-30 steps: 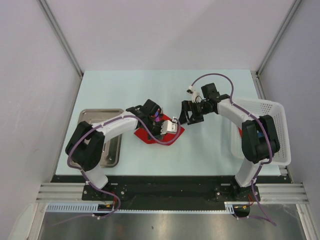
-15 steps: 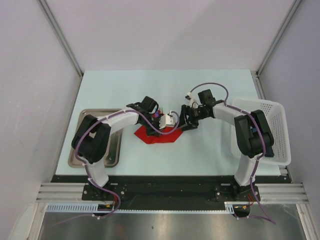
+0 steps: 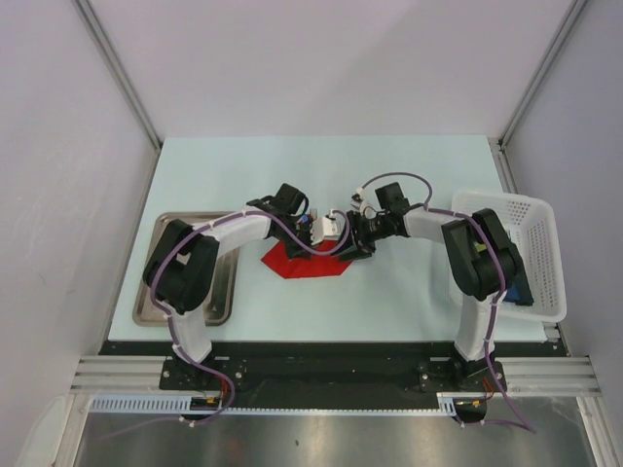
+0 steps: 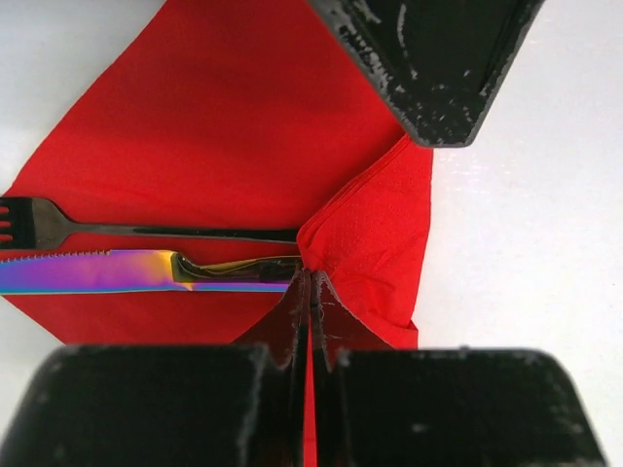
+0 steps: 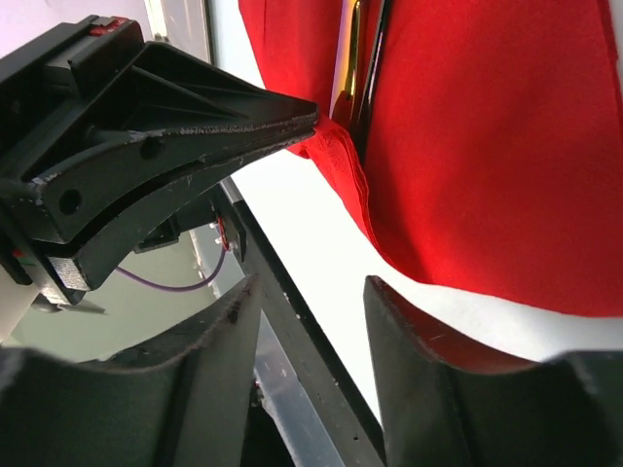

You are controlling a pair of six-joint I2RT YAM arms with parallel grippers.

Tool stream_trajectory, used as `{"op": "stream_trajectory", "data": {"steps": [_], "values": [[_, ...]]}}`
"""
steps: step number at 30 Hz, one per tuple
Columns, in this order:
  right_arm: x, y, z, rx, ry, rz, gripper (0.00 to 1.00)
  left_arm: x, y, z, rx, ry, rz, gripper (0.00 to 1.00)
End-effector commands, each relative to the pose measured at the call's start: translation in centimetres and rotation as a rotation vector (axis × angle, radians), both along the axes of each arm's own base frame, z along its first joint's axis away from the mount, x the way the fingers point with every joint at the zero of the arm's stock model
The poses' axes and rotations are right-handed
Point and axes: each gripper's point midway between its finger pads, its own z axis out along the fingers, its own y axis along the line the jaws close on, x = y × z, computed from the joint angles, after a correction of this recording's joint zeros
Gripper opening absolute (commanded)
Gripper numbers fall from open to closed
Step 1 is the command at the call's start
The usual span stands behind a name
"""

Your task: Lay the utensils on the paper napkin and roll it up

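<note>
The red paper napkin (image 3: 304, 264) lies flat on the table in the top view, partly under both wrists. On it lie the utensils: a dark fork (image 4: 146, 232) and an iridescent knife (image 4: 92, 271), side by side, handles toward the napkin's near corner. My left gripper (image 4: 310, 284) is shut on that corner, which is lifted and folded over the handle ends. My right gripper (image 5: 311, 297) stands open just beside the napkin's (image 5: 487, 146) edge with nothing between its fingers; one fingertip (image 4: 428, 58) shows in the left wrist view.
A metal tray (image 3: 222, 292) lies at the table's left, under the left arm. A white plastic basket (image 3: 545, 255) stands at the right edge. The two grippers sit almost tip to tip over the napkin's folded corner.
My right gripper has moved left to the napkin's corner and its jaws have narrowed. The left gripper stayed shut and shifted slightly away from me with the corner.
</note>
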Motion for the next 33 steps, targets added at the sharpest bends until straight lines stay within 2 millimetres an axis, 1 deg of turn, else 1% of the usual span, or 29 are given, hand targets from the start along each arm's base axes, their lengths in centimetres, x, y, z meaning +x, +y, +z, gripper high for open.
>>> {"op": "stream_trajectory", "data": {"steps": [1, 2, 3, 9, 14, 19, 23, 25, 26, 27, 29, 30, 31, 33], "values": [[0.3, 1.0, 0.3, 0.048, 0.003, 0.024, 0.48, 2.0, -0.3, 0.7, -0.020, -0.035, 0.035, 0.00], [0.3, 1.2, 0.3, 0.050, 0.005, 0.028, 0.45, 2.1, -0.2, 0.7, -0.016, -0.034, 0.039, 0.00], [0.2, 1.3, 0.2, 0.054, 0.008, 0.033, 0.40, 2.2, -0.2, 0.7, -0.016, -0.032, 0.046, 0.00], [-0.4, 1.7, -0.9, 0.053, 0.058, 0.043, 0.30, 2.4, -0.2, 0.5, -0.020, -0.023, 0.054, 0.00], [-0.4, 2.2, -1.7, 0.034, 0.069, 0.050, 0.29, 2.4, -0.3, 0.3, -0.021, -0.015, 0.058, 0.00], [-0.1, 2.5, -2.7, 0.013, 0.067, 0.045, 0.29, 2.5, -0.3, 0.2, -0.018, -0.011, 0.060, 0.00], [0.0, 3.0, -3.4, -0.008, 0.048, 0.064, 0.20, 2.3, -0.3, 0.1, -0.017, -0.002, 0.061, 0.01], [0.1, 3.0, -3.7, -0.028, 0.031, 0.069, 0.19, 2.4, -0.3, 0.3, -0.016, -0.001, 0.067, 0.05], [0.0, 2.8, -4.2, -0.058, 0.037, 0.063, 0.18, 2.5, -0.2, 0.4, -0.013, -0.001, 0.077, 0.08], [0.1, 2.7, -4.6, -0.074, 0.028, 0.068, 0.17, 2.4, 0.0, 0.6, -0.010, 0.007, 0.081, 0.15], [0.2, 2.2, -5.3, -0.117, 0.026, 0.059, 0.14, 2.6, 0.4, 1.4, -0.029, 0.029, 0.120, 0.24], [0.2, 2.1, -5.7, -0.132, 0.016, 0.067, 0.14, 2.5, 0.6, 2.3, -0.046, 0.043, 0.140, 0.31], [0.4, 2.0, -5.9, -0.150, 0.002, 0.064, 0.13, 2.3, 0.6, 3.0, -0.070, 0.076, 0.179, 0.35], [0.4, 1.8, -6.2, -0.170, -0.008, 0.068, 0.11, 2.0, 1.3, 4.5, -0.120, 0.126, 0.223, 0.43]]}}
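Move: My left hand already has its shut fingertips on the napkin's folded-over corner, about 1 cm below its hand point. My right hand hovers half open: the fold's right end lies some 2 cm to its left, 1 cm back and 5 cm down, the folded corner 6 cm to its left and 1 cm ahead. From my left hand, the knife's middle is about 2 cm straight ahead, with the fork level with that and 1 cm to the right. I bring my right hand down about 5 cm and some 2 cm to the left, easing slightly back and then out again, and close its fingers almost fully on the right end of the napkin's fold to pinch the edge. Meanwhile my left fingertips settle 1 cm lower on the folded corner and hold there, then start to part and lift slightly. ##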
